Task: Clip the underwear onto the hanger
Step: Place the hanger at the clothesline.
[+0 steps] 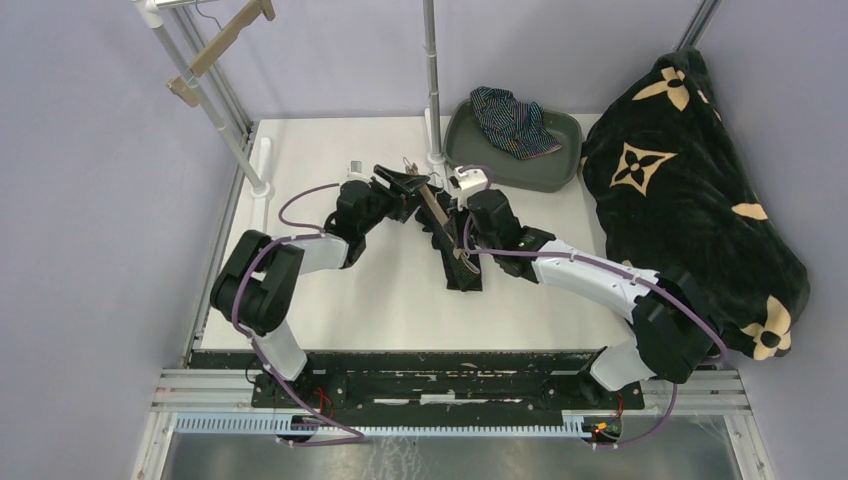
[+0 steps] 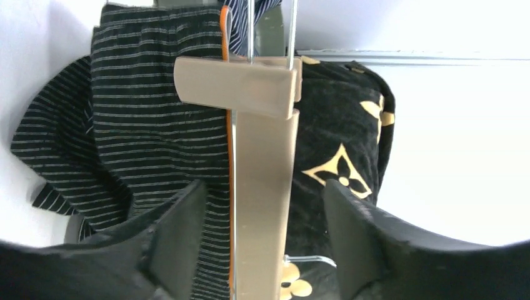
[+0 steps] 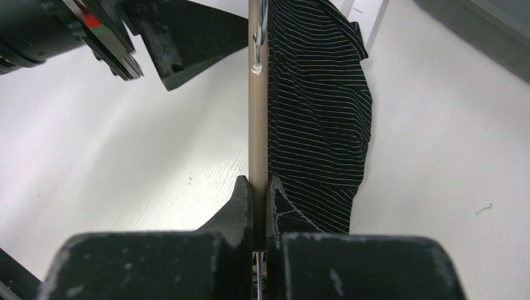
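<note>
The tan hanger (image 1: 440, 215) lies slanted over the mid table. The black pinstriped underwear (image 1: 463, 270) hangs along it. My right gripper (image 3: 259, 187) is shut on the hanger bar (image 3: 257, 125), with the pinstriped underwear (image 3: 319, 106) draped on the bar's right side. My left gripper (image 2: 262, 194) is open, its jaws on either side of the hanger bar (image 2: 262, 206) without touching it, just below the hanger's clip (image 2: 240, 84). The pinstriped underwear (image 2: 150, 125) lies left of the bar. The navy striped underwear (image 1: 515, 120) lies in the grey tray (image 1: 560, 170).
The big black blanket with tan flowers (image 1: 690, 190) fills the right side and shows behind the hanger in the left wrist view (image 2: 340, 156). A rack pole (image 1: 432, 80) stands behind the grippers. A second wooden hanger (image 1: 220, 45) hangs on the rack at top left.
</note>
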Tool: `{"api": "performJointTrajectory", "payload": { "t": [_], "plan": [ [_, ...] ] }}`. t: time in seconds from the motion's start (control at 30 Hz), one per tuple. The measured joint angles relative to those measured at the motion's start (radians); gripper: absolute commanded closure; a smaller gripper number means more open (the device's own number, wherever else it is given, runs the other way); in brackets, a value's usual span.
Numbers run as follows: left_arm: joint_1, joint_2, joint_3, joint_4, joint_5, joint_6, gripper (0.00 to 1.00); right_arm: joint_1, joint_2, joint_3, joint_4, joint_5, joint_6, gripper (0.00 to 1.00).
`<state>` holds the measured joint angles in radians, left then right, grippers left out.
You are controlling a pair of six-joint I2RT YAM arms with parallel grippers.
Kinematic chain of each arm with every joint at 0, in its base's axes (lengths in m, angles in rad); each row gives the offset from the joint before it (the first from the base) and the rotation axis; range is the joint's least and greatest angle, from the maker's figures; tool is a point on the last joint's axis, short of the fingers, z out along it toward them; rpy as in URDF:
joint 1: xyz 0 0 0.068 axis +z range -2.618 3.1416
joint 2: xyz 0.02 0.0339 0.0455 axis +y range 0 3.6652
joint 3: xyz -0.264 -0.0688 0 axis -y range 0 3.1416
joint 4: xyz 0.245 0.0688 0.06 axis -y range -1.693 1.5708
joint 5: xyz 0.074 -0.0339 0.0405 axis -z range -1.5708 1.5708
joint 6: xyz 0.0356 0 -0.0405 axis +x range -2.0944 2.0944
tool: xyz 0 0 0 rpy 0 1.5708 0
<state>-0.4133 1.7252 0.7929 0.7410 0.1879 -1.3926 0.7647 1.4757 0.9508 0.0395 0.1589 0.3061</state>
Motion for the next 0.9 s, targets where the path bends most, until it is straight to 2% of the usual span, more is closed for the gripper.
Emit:
{"api": "performJointTrajectory", "payload": {
  "t": [0.17,0.27,0.33,0.43,0.63,0.77,0.9],
  "plan": [
    [0.020,-0.037,0.003,0.003,0.006,-0.001,0.17,-0.001,-0.008,0.031,-0.054,0.012,-0.002,1.00],
    [0.027,-0.151,-0.006,-0.038,-0.011,0.009,0.17,-0.001,-0.009,0.083,-0.105,0.020,-0.016,1.00],
    [0.031,-0.208,-0.017,-0.048,-0.027,0.021,0.13,-0.001,-0.009,0.135,-0.140,0.026,-0.027,1.00],
    [0.032,-0.378,-0.072,-0.121,-0.091,0.053,0.07,-0.001,-0.009,0.252,-0.205,0.028,-0.052,1.00],
    [0.032,-0.670,-0.153,-0.278,-0.232,0.132,0.06,-0.001,0.018,0.568,-0.287,0.035,-0.127,1.00],
    [0.032,-0.745,-0.196,-0.336,-0.275,0.159,0.06,-0.006,0.094,0.753,-0.293,0.035,-0.173,1.00],
    [0.032,-0.750,-0.231,-0.381,-0.293,0.176,0.06,-0.019,0.225,0.944,-0.322,0.024,-0.214,1.00]
  ]
}}
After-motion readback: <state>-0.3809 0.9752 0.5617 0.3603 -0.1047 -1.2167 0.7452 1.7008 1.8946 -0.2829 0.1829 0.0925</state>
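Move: The clothesline rod, where the right hand will take the hanger it already holds, has its middle some 16 cm ahead, 20 cm to the left and 45 cm above that hand. The rack's middle post stands about 19 cm ahead and 3 cm left, and the green tub some 22 cm ahead and 13 cm right, down on the table. From the left hand, already opening around the hanger's far part, the rod is roughly 7 cm ahead, 14 cm left and 44 cm up. Upward, slowly at first and then fast, the right hand lifts the hanger with its clipped underwear about 26 cm, drifting forward towards the clothesline and tipping its fingers up some 25 degrees, grip kept shut. The left hand opens wider and leaves the hanger, rising and then backing off to the left, turning counter-clockwise and sinking a little at the end. ##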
